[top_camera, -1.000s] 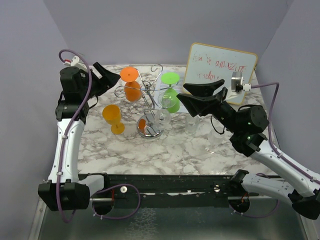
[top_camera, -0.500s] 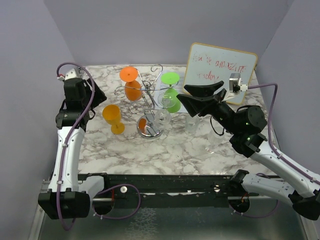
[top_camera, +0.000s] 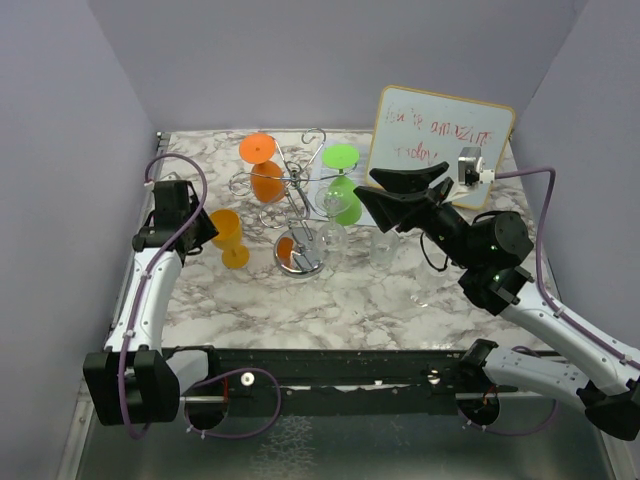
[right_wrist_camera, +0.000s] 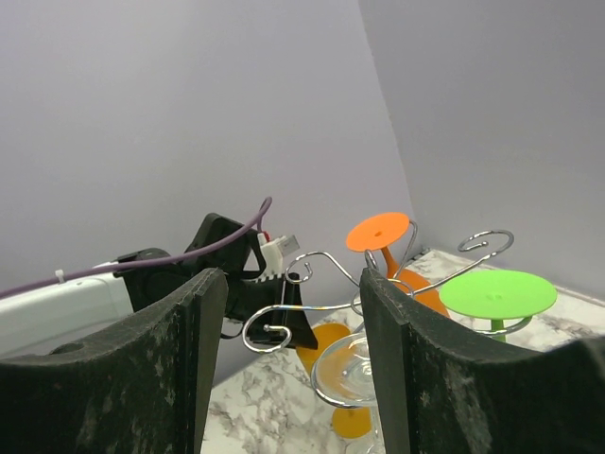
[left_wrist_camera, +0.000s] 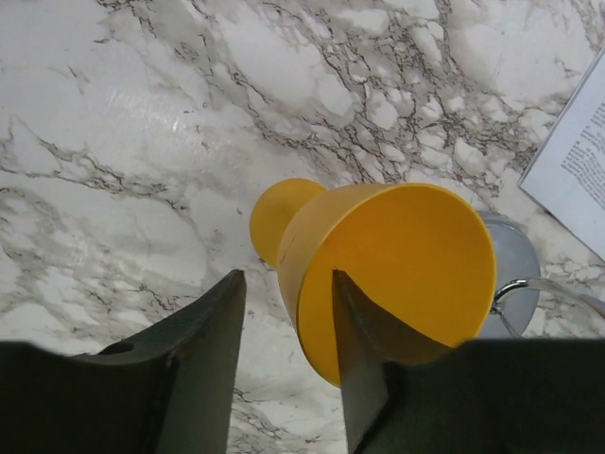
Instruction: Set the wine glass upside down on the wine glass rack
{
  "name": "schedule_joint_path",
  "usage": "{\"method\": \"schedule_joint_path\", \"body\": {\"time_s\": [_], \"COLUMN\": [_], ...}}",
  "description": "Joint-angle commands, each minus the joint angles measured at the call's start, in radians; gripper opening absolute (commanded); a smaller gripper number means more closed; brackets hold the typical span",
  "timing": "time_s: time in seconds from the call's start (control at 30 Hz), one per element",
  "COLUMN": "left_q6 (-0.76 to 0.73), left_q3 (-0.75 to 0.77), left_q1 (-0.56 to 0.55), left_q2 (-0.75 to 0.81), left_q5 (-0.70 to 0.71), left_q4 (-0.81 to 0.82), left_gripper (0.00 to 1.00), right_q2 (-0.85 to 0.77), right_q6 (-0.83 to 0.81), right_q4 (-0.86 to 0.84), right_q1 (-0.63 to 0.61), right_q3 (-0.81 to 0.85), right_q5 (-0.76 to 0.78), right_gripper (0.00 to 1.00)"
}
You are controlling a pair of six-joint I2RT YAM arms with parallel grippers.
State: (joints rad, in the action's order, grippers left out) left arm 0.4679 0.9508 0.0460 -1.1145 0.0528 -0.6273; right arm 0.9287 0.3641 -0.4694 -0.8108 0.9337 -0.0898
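Note:
A yellow wine glass [top_camera: 228,238] stands upright on the marble table, left of the wine glass rack [top_camera: 298,190]. The rack is chrome wire on a disc base [left_wrist_camera: 515,267]. My left gripper [top_camera: 203,229] is down at the glass. In the left wrist view the left gripper [left_wrist_camera: 286,276] straddles the bowl wall of the yellow glass [left_wrist_camera: 406,251], one finger inside and one outside, with a gap still showing. An orange glass [top_camera: 262,166], a green glass [top_camera: 342,186] and a clear glass [right_wrist_camera: 345,371] hang upside down on the rack. My right gripper [top_camera: 385,196] hovers open right of the rack, empty.
A whiteboard [top_camera: 440,128] with red writing leans at the back right. A clear glass [top_camera: 385,248] stands on the table right of the rack. A white printed sheet [left_wrist_camera: 579,161] shows at the right edge of the left wrist view. Purple walls close in on both sides.
My left arm has swung down and in from the back left to the yellow glass, and its jaws have narrowed around the bowl wall. The right arm has stayed put.

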Motion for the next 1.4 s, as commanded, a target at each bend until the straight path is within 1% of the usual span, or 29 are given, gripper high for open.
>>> {"method": "schedule_joint_path", "body": {"time_s": [0.0,0.07,0.17,0.2,0.3,0.5,0.6,0.8,0.97,1.07,1.17,1.23,1.27,1.37], "left_q6": [-0.009,-0.011,-0.015,-0.021,-0.032,-0.042,-0.054,-0.082,-0.064,-0.051,-0.026,0.016,0.046,0.155], "left_q3": [-0.014,-0.007,0.015,0.027,0.08,0.246,0.382,0.646,0.833,0.977,1.091,1.12,1.111,1.03], "left_q1": [0.005,0.006,0.005,0.005,0.005,0.006,0.005,0.005,0.005,0.005,0.004,0.0,0.0,0.0], "left_q2": [-0.038,-0.05,-0.053,-0.053,-0.053,-0.041,-0.028,0.007,-0.001,-0.022,-0.053,-0.071,-0.077,-0.089], "left_q5": [-0.008,0.016,0.061,0.078,0.121,0.151,0.147,0.118,-0.028,-0.064,-0.175,-0.281,-0.336,-0.501], "left_q4": [0.047,0.052,0.052,0.051,0.04,-0.006,-0.052,-0.119,-0.131,-0.144,-0.144,-0.118,-0.09,0.036], "left_gripper": [0.34,0.2,0.03,0.0,0.0,0.0,0.0,0.0,0.0,0.0,0.0,0.0,0.0,0.0], "right_q2": [-0.02,-0.024,-0.028,-0.031,-0.031,-0.019,-0.019,-0.011,0.011,0.017,0.018,0.019,0.021,0.026], "right_q6": [-0.022,-0.024,-0.027,-0.027,-0.025,-0.005,0.009,0.039,0.065,0.089,0.122,0.141,0.155,0.225], "right_q4": [0.016,0.022,0.033,0.035,0.04,0.061,0.07,0.035,0.029,0.033,0.036,0.024,0.014,-0.023], "right_q1": [-0.006,-0.007,-0.007,-0.007,-0.007,-0.006,-0.006,-0.007,-0.007,-0.007,-0.006,-0.007,-0.007,-0.007], "right_q3": [-0.013,-0.013,-0.008,-0.006,-0.003,0.012,0.017,0.0,0.012,0.02,0.021,0.017,0.015,0.001], "right_q5": [0.03,0.039,0.045,0.045,0.044,0.055,0.08,0.122,0.122,0.134,0.157,0.177,0.189,0.241], "right_gripper": [0.63,0.63,0.63,0.63,0.63,0.64,0.66,0.66,0.66,0.66,0.66,0.66,0.66,0.66]}}
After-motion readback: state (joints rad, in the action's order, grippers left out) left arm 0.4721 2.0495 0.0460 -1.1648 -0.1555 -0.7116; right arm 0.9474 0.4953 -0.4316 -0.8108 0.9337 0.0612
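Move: The yellow wine glass stands upright with its rim at the left hand's finger height; its middle is about 2 cm ahead, 4 cm to the right and some 7 cm lower. The rack stands roughly 25 cm to the right and 4 cm ahead; the orange glass hanging on it is about 12 cm ahead, 17 cm right and 6 cm higher. From the right hand, the yellow glass lies some 45 cm left, 11 cm ahead and 38 cm below. The yellow glass's left rim wall, already between the left hand's open fingers, is pinched as they shut with a sink of about 1 cm. The left hand then lifts it some 42 cm, edging forward before drawing back and a little right, while the wrist swings up some 55 degrees from slanting down. The empty right hand, still open, eases 2–3 cm forward and dips its fingers. ##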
